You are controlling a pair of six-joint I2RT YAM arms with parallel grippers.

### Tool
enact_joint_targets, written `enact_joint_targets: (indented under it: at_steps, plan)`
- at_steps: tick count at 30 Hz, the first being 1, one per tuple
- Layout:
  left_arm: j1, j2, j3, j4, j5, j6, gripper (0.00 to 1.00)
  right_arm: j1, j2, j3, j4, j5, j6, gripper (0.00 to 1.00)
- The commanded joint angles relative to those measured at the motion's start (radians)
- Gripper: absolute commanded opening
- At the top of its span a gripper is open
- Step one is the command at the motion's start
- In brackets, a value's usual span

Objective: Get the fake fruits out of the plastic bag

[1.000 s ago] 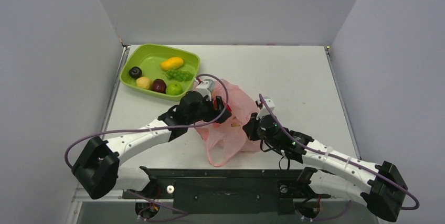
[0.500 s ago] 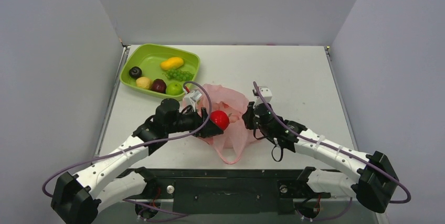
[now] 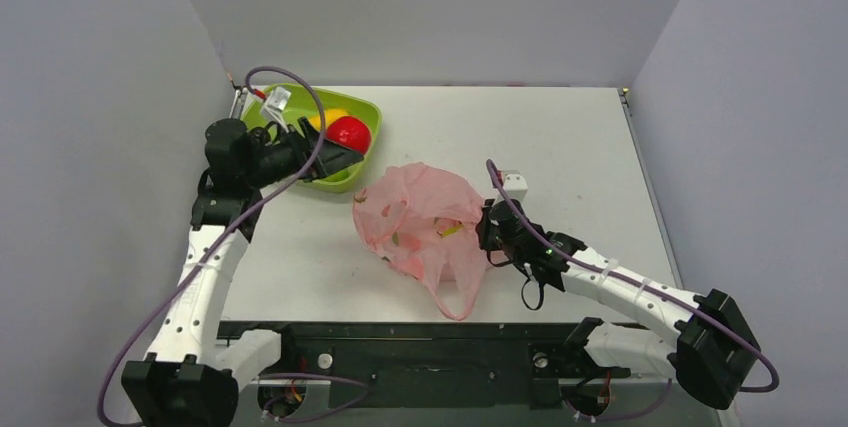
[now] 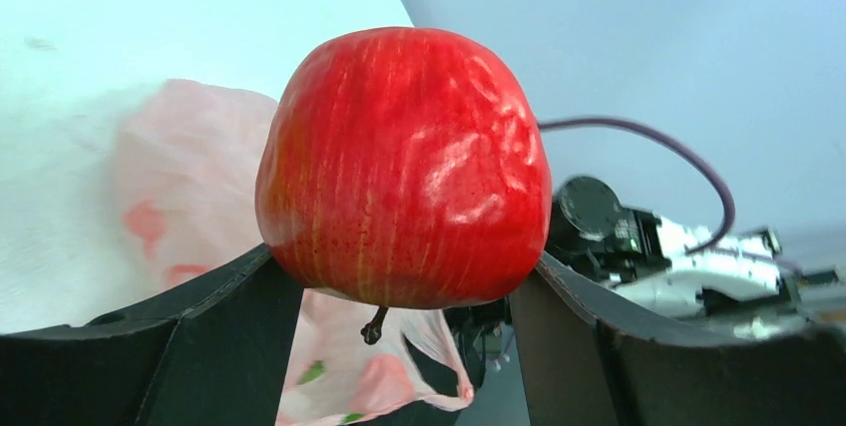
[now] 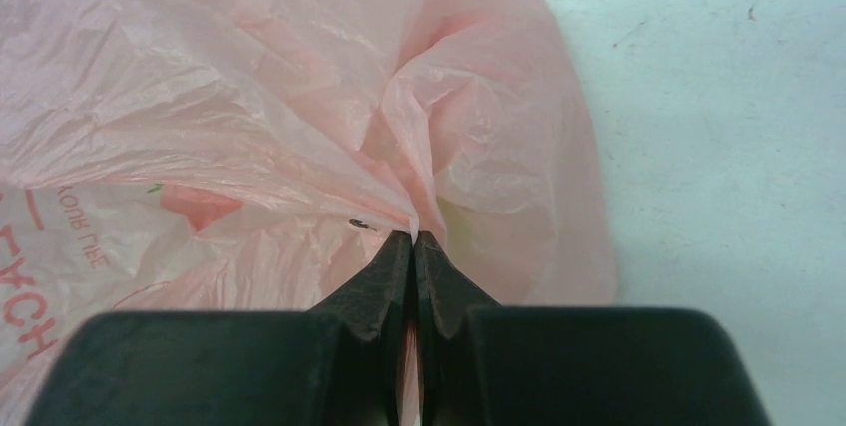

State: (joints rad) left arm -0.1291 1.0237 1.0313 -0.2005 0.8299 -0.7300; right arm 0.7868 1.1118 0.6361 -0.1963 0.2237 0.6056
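Observation:
A glossy red apple [image 3: 350, 132] [image 4: 404, 167], one of the fake fruits, is clamped between the fingers of my left gripper [image 3: 340, 147] [image 4: 404, 258], stem pointing down, in the air over the lime-green tray. The pink plastic bag [image 3: 420, 217] [image 5: 249, 97] lies crumpled mid-table, its loop handle trailing toward the near edge. My right gripper [image 3: 487, 232] [image 5: 413, 236] is shut on a pinched fold at the bag's right side. What is inside the bag cannot be made out.
The green tray [image 3: 352, 179] sits at the back left, mostly hidden by my left arm; a sliver of the yellow-orange mango [image 3: 326, 118] shows. Grey walls enclose the table on three sides. The black base rail [image 3: 430, 347] runs along the near edge.
My left gripper has lifted the red apple out of the bag and swung it back-left to above the tray. The bag has slumped and shifted slightly. The right gripper has kept its pinch.

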Motion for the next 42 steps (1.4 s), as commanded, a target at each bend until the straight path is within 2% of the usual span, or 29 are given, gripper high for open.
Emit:
enact_joint_targets:
  at_steps: [1, 5, 9, 13, 16, 21, 25, 29, 35, 42]
  plan:
    - [0.200, 0.076, 0.045, 0.055, 0.117, -0.040, 0.33, -0.038, -0.038, -0.020, 0.010, 0.005, -0.032, 0.00]
    - [0.304, 0.176, 0.094, 0.042, -0.004, 0.021, 0.33, -0.057, -0.046, -0.031, 0.014, -0.030, -0.049, 0.00]
    - [0.330, 0.292, 0.090, 0.098, -0.172, 0.038, 0.33, -0.061, -0.061, -0.041, 0.022, -0.057, -0.041, 0.00]
    - [0.338, 0.425, 0.131, 0.054, -0.391, 0.160, 0.35, -0.062, -0.081, -0.054, 0.027, -0.061, -0.029, 0.00]
    - [0.339, 0.539, 0.173, 0.046, -0.522, 0.228, 0.40, -0.064, -0.103, -0.070, 0.033, -0.059, -0.019, 0.00]
    - [0.328, 0.708, 0.271, 0.039, -0.562, 0.260, 0.56, -0.066, -0.109, -0.064, 0.021, -0.079, -0.009, 0.00]
    - [0.308, 0.806, 0.402, -0.049, -0.648, 0.334, 0.82, -0.063, -0.118, -0.043, -0.010, -0.090, -0.010, 0.00]
    - [0.304, 0.835, 0.426, -0.081, -0.701, 0.369, 0.96, -0.062, -0.140, -0.020, -0.044, -0.086, 0.003, 0.00]
    - [0.303, 0.793, 0.407, -0.056, -0.661, 0.325, 0.97, -0.059, -0.145, 0.023, -0.106, -0.086, 0.016, 0.00]
    - [0.270, 0.638, 0.315, 0.000, -0.535, 0.231, 0.97, -0.059, -0.094, 0.089, -0.155, -0.116, 0.007, 0.00]
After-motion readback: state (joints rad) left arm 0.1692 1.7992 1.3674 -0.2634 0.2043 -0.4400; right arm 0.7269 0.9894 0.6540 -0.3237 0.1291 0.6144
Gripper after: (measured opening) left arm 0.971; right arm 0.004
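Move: The left hand holds a red apple; the free spot for it, in the far left part of the green tray, lies some 26 cm ahead, 20 cm to the left and 28 cm below. The yellow mango lies about 26 cm ahead and 13 cm left of the hand, the grapes 18 cm ahead and 9 cm left, the black fruit 20 cm ahead and 30 cm left. From the right hand that spot is roughly 32 cm ahead, 41 cm left and 6 cm lower. The left fingers keep their grip on the red apple as the arm swings it forward and left over the green tray, a bit over 20 cm each way, then drops about 20 cm. The hand turns counter-clockwise and tips down, roughly 55 degrees in all, opens wide to let go beyond the black fruit, and begins to draw back up. The right hand still pinches the bag, drifting a couple of centimetres right and back, then lifting slightly. ##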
